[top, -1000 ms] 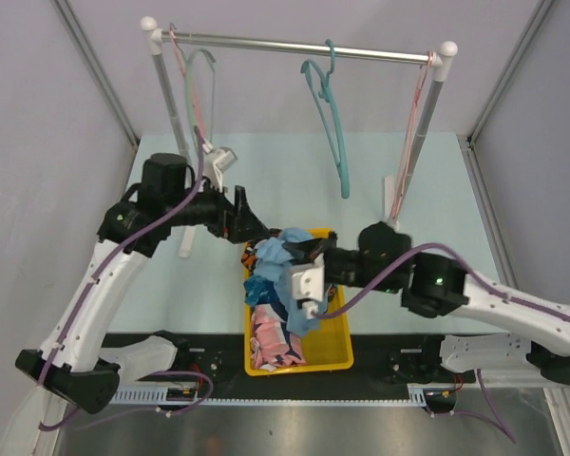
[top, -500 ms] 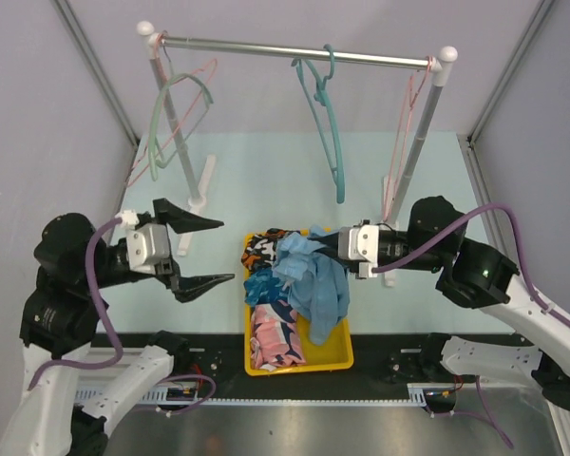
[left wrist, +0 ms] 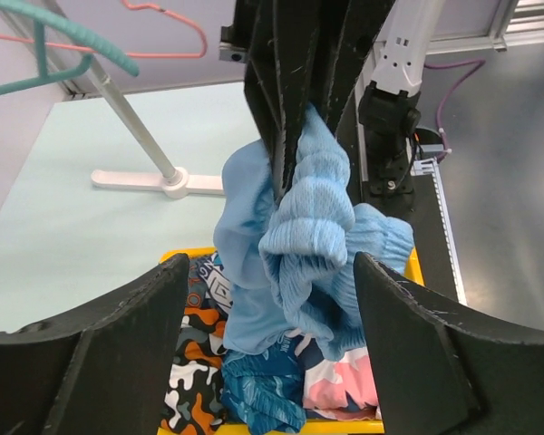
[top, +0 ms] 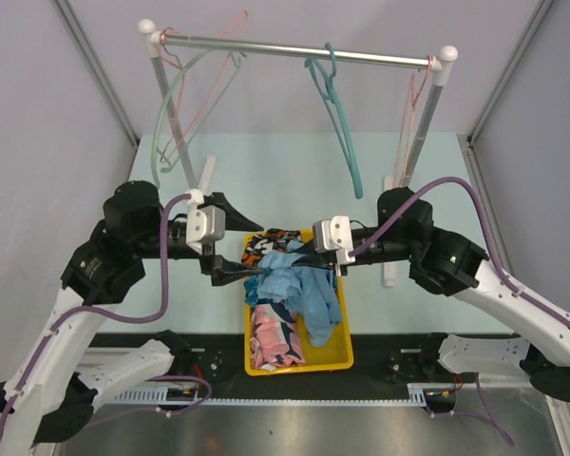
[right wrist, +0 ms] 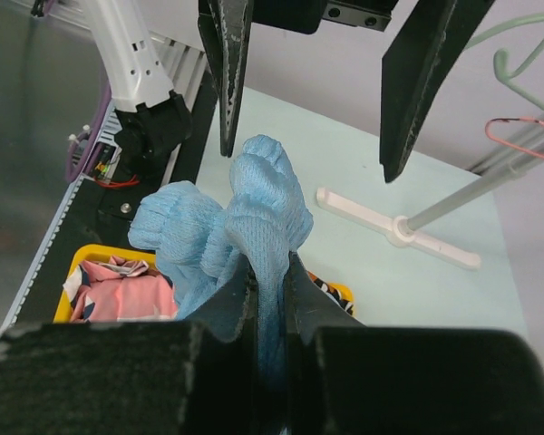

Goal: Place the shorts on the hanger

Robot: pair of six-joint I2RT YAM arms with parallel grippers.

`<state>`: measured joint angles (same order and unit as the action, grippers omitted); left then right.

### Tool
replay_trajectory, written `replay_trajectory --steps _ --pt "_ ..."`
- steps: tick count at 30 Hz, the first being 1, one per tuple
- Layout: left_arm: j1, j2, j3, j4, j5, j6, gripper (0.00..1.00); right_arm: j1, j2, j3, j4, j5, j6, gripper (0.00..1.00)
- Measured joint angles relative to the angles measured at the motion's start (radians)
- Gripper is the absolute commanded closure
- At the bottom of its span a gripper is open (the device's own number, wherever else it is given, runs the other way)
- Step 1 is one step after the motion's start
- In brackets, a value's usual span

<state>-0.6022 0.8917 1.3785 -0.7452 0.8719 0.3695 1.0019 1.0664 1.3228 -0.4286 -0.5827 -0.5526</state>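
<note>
The light blue shorts (top: 302, 283) hang bunched from my right gripper (top: 302, 253), which is shut on a fold of them (right wrist: 256, 210) above the yellow bin (top: 338, 357). My left gripper (top: 262, 250) is open. Its fingers (left wrist: 118, 344) stand on either side of the hanging shorts (left wrist: 299, 227) without touching them. A thin pale pink hanger (top: 198, 106) hangs at the rail's left end, tangled with a pale green one; it also shows in the left wrist view (left wrist: 168, 11). Another pink wire shape (top: 414, 104) hangs by the right post.
The bin holds orange-black-white patterned shorts (top: 263, 245), teal-blue patterned shorts (left wrist: 254, 390) and a pink garment (top: 275, 344). A teal hanger (top: 347, 142) hangs mid-rail and a pale green hanger (top: 163, 119) at the left. The rack's posts and feet (top: 201, 185) stand behind the bin.
My left arm has swung in to the bin, so its open fingers now flank the shorts. My right gripper has shifted left with the shorts. The hangers on the left have swung.
</note>
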Motion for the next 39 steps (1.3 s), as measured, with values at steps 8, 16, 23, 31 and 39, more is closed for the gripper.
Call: replay_trajectory --steps 8,16,23,31,39 --pt "-0.059 0.026 -0.035 -0.006 -0.040 -0.005 0.72 -0.013 0.033 -0.020 0.022 -0.034 -0.005 1.00" --pt "-0.059 0.106 -0.049 -0.030 -0.080 -0.110 1.00 -0.060 0.010 -0.131 0.061 -0.010 -0.008 0.39" --pt "-0.059 0.262 0.008 -0.058 -0.220 -0.346 1.00 -0.064 -0.165 -0.332 0.111 0.115 -0.016 0.22" --pt "-0.059 0.402 0.011 -0.058 -0.459 -0.565 1.00 -0.014 -0.253 -0.391 0.068 0.159 -0.100 0.18" --pt "-0.029 0.480 0.011 -0.058 -0.529 -0.652 1.00 0.339 -0.126 -0.459 0.061 0.325 -0.300 0.14"
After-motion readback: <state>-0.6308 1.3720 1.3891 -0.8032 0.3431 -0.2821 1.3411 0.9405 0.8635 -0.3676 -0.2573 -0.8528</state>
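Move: The light-blue shorts hang bunched from my shut right fingers. Their near bunch is about 5 cm right of my open left hand, 1 cm back and 3 cm lower; from my right hand it is some 4 cm left, 1 cm back and 2 cm down. Roughly 32 cm below my left hand lie the teal shorts, 9 cm ahead and 2 cm right, and the pink shorts, 5 cm back and 3 cm right. I sink both hands a few centimetres, close my left fingers on the bunched blue fabric, and only then open my right to let go. My left hand carries the shorts on forward some 12 cm and down about 16 in all, fingers tipping down and swinging forward; my right hand draws off right and down, then comes back towards me, left and lower, open, to the hanging part. ##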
